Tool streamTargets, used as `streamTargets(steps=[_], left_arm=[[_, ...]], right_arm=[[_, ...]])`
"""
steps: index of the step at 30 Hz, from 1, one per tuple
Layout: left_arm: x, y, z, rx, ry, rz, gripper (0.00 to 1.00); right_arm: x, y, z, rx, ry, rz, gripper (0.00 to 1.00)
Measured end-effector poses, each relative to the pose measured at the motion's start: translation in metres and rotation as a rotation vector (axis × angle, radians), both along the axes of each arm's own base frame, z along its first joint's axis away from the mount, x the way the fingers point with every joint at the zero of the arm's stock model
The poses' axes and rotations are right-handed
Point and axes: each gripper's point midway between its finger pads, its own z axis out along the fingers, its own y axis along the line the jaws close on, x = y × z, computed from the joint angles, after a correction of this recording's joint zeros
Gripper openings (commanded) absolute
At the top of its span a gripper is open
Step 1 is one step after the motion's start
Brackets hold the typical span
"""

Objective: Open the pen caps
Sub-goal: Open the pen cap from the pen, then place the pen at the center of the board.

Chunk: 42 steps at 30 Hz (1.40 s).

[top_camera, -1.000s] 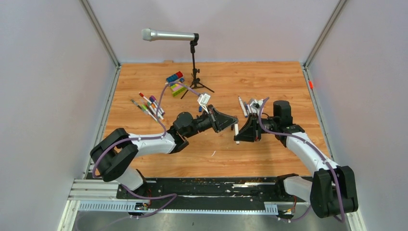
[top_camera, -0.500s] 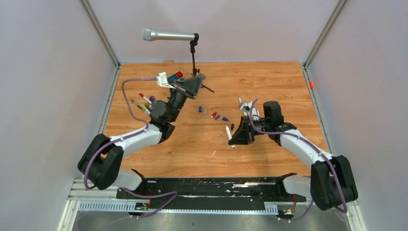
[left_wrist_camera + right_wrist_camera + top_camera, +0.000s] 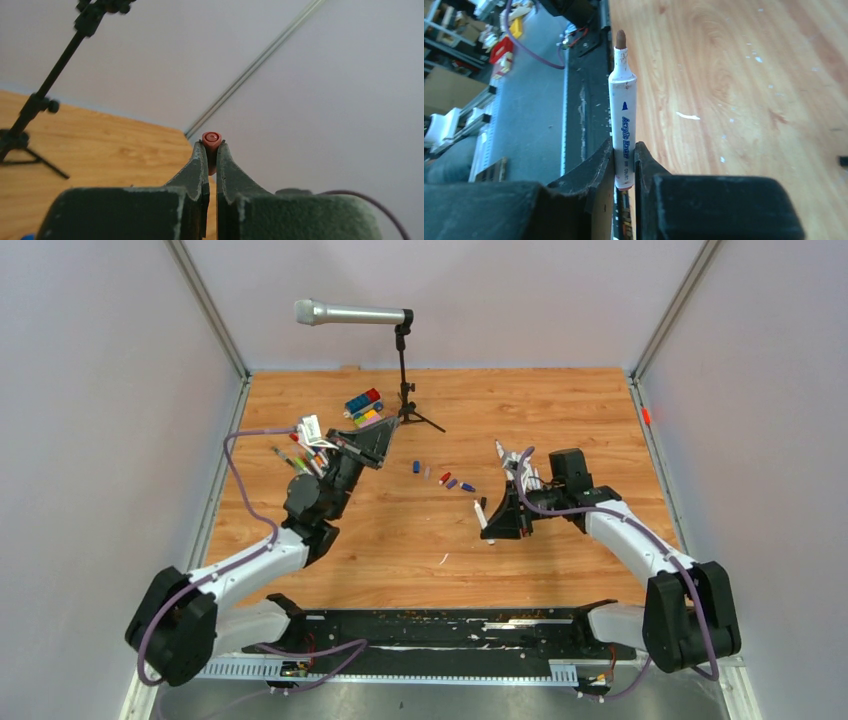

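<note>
A reddish-brown pen cap [image 3: 211,141] is pinched between the tips of my left gripper [image 3: 211,148], which is shut on it and raised over the left of the table [image 3: 385,434]. My right gripper [image 3: 625,152] is shut on a white pen [image 3: 623,112]. The pen's brown tip [image 3: 620,38] is bare and points up. Seen from above, that gripper [image 3: 491,524] hangs low at centre right. Several loose pen caps [image 3: 446,479] lie in a row on the wood. Capped pens [image 3: 305,456] lie at the left, and other pens [image 3: 518,466] behind the right gripper.
A silver microphone [image 3: 350,313] on a black tripod stand [image 3: 405,390] is at the back. Toy building blocks [image 3: 365,406] lie beside the stand's feet. Grey walls close in both sides. A black rail [image 3: 430,625] runs along the near edge.
My left gripper pulled away from the right one and swung back and left, carrying the cap. The right gripper stayed nearly still with the pen, its tip now bare.
</note>
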Motion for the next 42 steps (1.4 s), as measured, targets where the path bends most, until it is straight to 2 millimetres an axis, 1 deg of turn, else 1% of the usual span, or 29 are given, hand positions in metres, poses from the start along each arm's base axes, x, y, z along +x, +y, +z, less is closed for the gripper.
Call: streamTargets(steps=[3,7,9,10,15,18,22,25,31,36,39,42], left_arm=[[-0.009,0.011,-0.04,0.077,0.126,-0.003,0.0],[-0.019,0.023,-0.084,0.171,0.282,0.006,0.0],[-0.026,0.028,-0.102,0.204,0.336,0.003,0.0],[-0.03,0.03,-0.112,0.218,0.361,-0.001,0.0],[-0.05,0.04,-0.176,0.282,0.506,-0.017,0.0],[-0.059,0.042,-0.207,0.318,0.588,-0.035,0.0],[-0.064,0.039,-0.228,0.347,0.651,-0.064,0.0],[-0.065,0.036,-0.238,0.363,0.68,-0.082,0.0],[-0.07,0.031,-0.264,0.409,0.758,-0.122,0.01],[-0.076,0.026,-0.281,0.437,0.813,-0.159,0.01],[-0.077,0.025,-0.285,0.441,0.822,-0.173,0.01],[-0.078,0.023,-0.284,0.44,0.818,-0.184,0.01]], right_arm=[[0.012,-0.011,-0.002,-0.034,-0.053,-0.049,0.0],[0.028,-0.026,-0.007,-0.081,-0.092,-0.12,0.0],[0.037,-0.036,-0.012,-0.114,-0.108,-0.166,0.0],[0.042,-0.041,-0.014,-0.133,-0.116,-0.192,0.0],[0.065,-0.068,-0.024,-0.212,-0.127,-0.323,0.0],[0.08,-0.088,-0.029,-0.26,-0.131,-0.421,0.0],[0.101,-0.115,-0.033,-0.323,-0.136,-0.555,0.0],[0.114,-0.131,-0.037,-0.368,-0.132,-0.648,0.0],[0.137,-0.163,-0.058,-0.476,-0.076,-0.831,0.03],[0.145,-0.18,-0.081,-0.548,0.01,-0.931,0.06],[0.146,-0.185,-0.095,-0.579,0.067,-0.959,0.07],[0.148,-0.188,-0.107,-0.604,0.12,-0.974,0.09]])
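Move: The uncapped white marker, in the right fingers, goes to the free spot at the right end of the row of open pens, about 15 cm ahead of that hand, 18 to its right and 14 below. The row's middle lies some 23 ahead and 9 right, the black cap 14 straight ahead. The brown cap is in the left hand; from there, the black cap lies 2 ahead, 21 right, 35 below, and the dark-blue cap 7 ahead, 17 right. The uncapped marker is carried right and forward, about 25 cm in all, by the right hand towards the free side of the pen row, sinking throughout and more steeply at the end, while the wrist swings clockwise and tips its fingers down. The brown cap stays pinched in the left hand, which drops nearly 30 cm and draws back some 8 towards the table, tilting from pointing upward to pointing down, nearer the loose caps. ##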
